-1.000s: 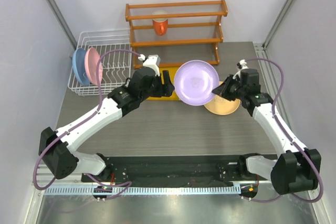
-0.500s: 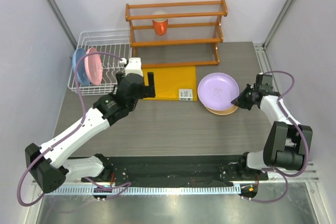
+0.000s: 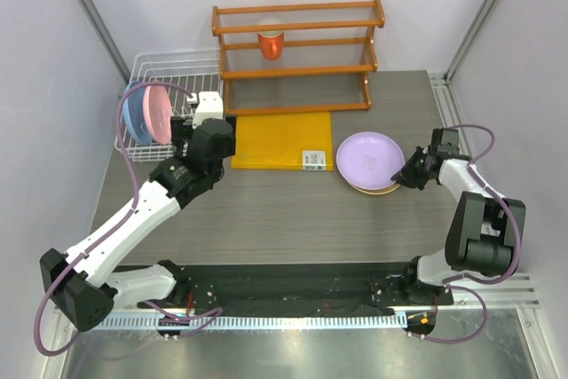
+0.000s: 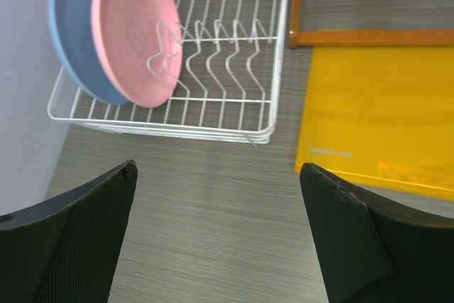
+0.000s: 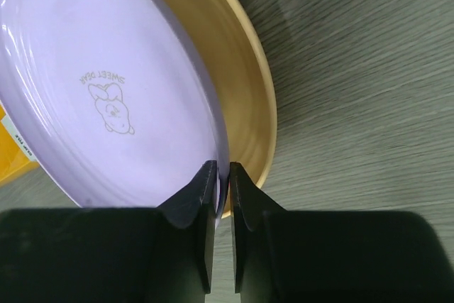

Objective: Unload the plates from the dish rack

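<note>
In the white wire dish rack at the back left, a pink plate and a light blue plate stand on edge at its left end. My left gripper hovers wide open just in front of the rack, holding nothing. At the right, the lilac plate lies on the peach-orange plate. My right gripper pinches the lilac plate's right rim, jaws nearly together.
A yellow board lies flat between the rack and the stacked plates. Behind it stands an orange wooden shelf holding an orange cup. A wall runs close along the rack's left side.
My left gripper opened wider and swung left to the rack. My right gripper carried the lilac plate right and lowered it onto the peach-orange plate.
</note>
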Available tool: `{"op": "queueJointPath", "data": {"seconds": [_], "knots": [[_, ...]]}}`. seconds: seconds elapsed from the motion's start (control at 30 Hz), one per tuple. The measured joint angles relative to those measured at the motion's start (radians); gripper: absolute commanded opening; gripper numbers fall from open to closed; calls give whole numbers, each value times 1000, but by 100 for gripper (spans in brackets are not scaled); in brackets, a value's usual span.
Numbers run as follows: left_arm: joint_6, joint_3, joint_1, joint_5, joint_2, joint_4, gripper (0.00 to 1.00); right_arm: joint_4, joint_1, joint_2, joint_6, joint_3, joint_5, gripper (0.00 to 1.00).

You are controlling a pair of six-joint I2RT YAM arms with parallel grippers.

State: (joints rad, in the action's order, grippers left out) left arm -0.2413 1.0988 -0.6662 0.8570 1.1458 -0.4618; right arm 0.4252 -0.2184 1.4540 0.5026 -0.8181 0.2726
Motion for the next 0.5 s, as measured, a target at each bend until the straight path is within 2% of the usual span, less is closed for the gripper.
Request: {"op": "queueJointPath", "data": {"seconds": [0.13,0.17,0.33,0.4,0.5], "knots": [[16,0,82,-22,0,0,96,-4,-7,2,-3,0,-9,22],[19,0,108,-32,0,0,96,-5,-8,2,-4,0,-12,38],[41,0,206,-83,2,2,96,-6,-11,2,-10,0,-13,67],[48,0,244,-104,10,5,96,-6,-11,1,-14,0,-13,72],[65,1,291,-135,33,12,95,2,-11,-14,-26,-1,-25,72]]}}
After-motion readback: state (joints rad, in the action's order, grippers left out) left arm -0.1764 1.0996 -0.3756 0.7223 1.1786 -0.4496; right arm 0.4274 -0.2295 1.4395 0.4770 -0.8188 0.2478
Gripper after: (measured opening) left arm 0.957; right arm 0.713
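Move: From the left hand, the pink plate in the dish rack stands about 15 cm to the left, 12 cm ahead and some 12 cm lower. The blue plate is roughly 7 cm farther left of it, and the yellow board lies about 21 cm to this hand's right, 12 cm ahead and 24 cm down. The right hand still pinches the purple plate's rim; its middle is some 9 cm left and 4 cm ahead, just over the cream plate. Leftward, about 7 cm, the left hand sweeps towards the pink plate, easing a little forward and, near the end, slightly down, while turning some 10 degrees counter-clockwise with fingers still wide open. The right hand stays nearly in place low over the table and spreads its fingers wide, letting go of the purple plate's right-hand rim. ##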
